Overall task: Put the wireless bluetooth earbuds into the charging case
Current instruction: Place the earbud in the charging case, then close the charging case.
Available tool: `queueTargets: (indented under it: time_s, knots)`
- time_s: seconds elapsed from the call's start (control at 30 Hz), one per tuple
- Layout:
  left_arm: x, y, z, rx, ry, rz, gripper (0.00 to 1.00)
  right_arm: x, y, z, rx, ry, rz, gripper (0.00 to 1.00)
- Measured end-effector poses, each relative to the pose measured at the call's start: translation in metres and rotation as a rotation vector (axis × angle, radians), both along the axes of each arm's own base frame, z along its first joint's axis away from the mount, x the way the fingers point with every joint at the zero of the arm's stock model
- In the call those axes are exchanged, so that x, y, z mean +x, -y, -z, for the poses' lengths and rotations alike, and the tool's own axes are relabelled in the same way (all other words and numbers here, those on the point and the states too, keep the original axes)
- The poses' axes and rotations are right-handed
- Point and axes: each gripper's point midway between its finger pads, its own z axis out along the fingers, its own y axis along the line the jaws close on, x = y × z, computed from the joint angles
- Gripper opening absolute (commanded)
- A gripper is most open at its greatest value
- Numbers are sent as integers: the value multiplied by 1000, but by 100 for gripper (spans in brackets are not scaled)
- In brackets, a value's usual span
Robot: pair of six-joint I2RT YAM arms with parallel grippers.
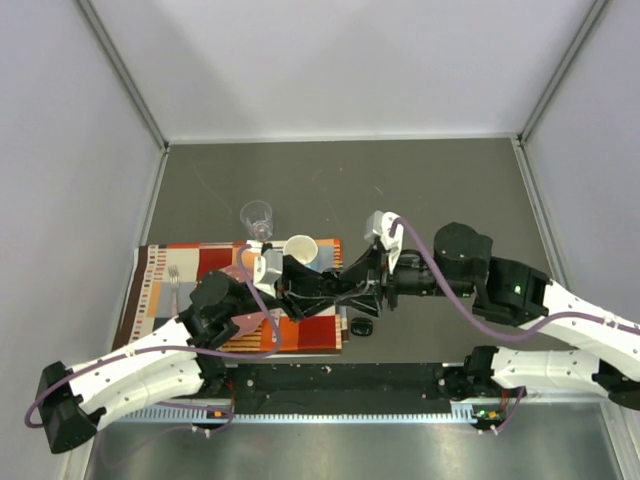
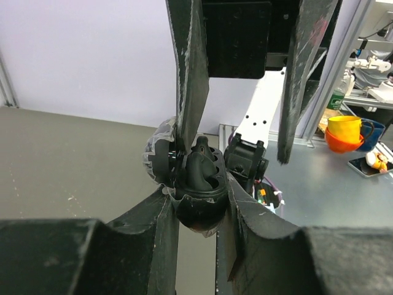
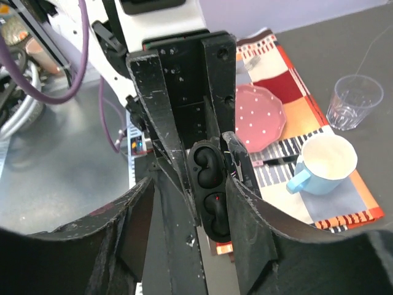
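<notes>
My left gripper [image 1: 318, 283] is shut on the black oval charging case [image 3: 209, 190], holding it above the table with its open side facing the right wrist camera. Two black earbuds lie in its wells, one upper [image 3: 207, 165] and one lower [image 3: 216, 212], the lower one with a small red light. In the left wrist view, one earbud [image 2: 202, 169] pokes up out of the case [image 2: 196, 212]. My right gripper [image 3: 190, 184] is open, with its fingers either side of the case and nothing held. From the top, the right gripper [image 1: 358, 285] meets the left one tip to tip.
A second black case [image 1: 361, 326] lies on the table just right of the striped placemat [image 1: 160, 275]. On the mat are a white and blue mug [image 1: 301, 248], a pink dotted plate [image 3: 261, 117] and a fork [image 1: 172, 285]. A clear glass [image 1: 257, 216] stands behind the mat.
</notes>
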Motion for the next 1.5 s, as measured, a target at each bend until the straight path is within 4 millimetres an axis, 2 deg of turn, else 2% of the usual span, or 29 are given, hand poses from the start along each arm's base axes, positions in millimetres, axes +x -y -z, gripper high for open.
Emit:
queueTargets:
  time_s: [0.13, 0.3, 0.4, 0.53, 0.6, 0.73, 0.93, 1.13, 1.5]
  knots:
    - [1, -1, -5, -17, 10, -6, 0, -4, 10, -14, 46, 12, 6, 58]
    - [0, -1, -5, -18, 11, -5, 0, -3, 29, -47, 159, 41, 56, 66]
    - [0, -1, -5, -18, 11, -5, 0, 6, 44, -65, 228, 50, 149, 68]
    - [0, -1, -5, -18, 11, -5, 0, 33, 64, -75, 281, 12, 348, 69]
    - [0, -1, -5, -17, 11, -5, 0, 43, 66, -70, 278, -23, 419, 69]
    - [0, -1, -5, -17, 11, -5, 0, 58, 59, -50, 226, -93, 514, 69]
    - [0, -1, -5, -18, 11, -5, 0, 68, 47, -16, 131, -192, 565, 70]
    - [-1, -4, -9, -29, 23, -7, 0, 89, 49, 11, 68, -361, 630, 72]
    - [-4, -8, -13, -46, 46, -10, 0, 81, 28, 34, -12, -474, 566, 72]
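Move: The open charging case, both earbuds already in it, sits in my left hand's tips, about 2 cm right of that hand's point. From my right hand it is roughly 2 cm left, 1 cm forward and 3 cm below, between the parted fingers. Far below my right hand, some 33 cm, lie the spare case, about 3 cm forward and 5 cm right, and the mug, about 17 cm forward and 9 cm left. My right hand backs off the case, lifting about 7 cm and drawing right while its fingers open wider; it then swings forward past the case and sinks about 11 cm, easing back left at the end. It turns some 30 degrees clockwise and rolls its far side down. My left hand keeps the case gripped and barely shifts, rising about a centimetre. ##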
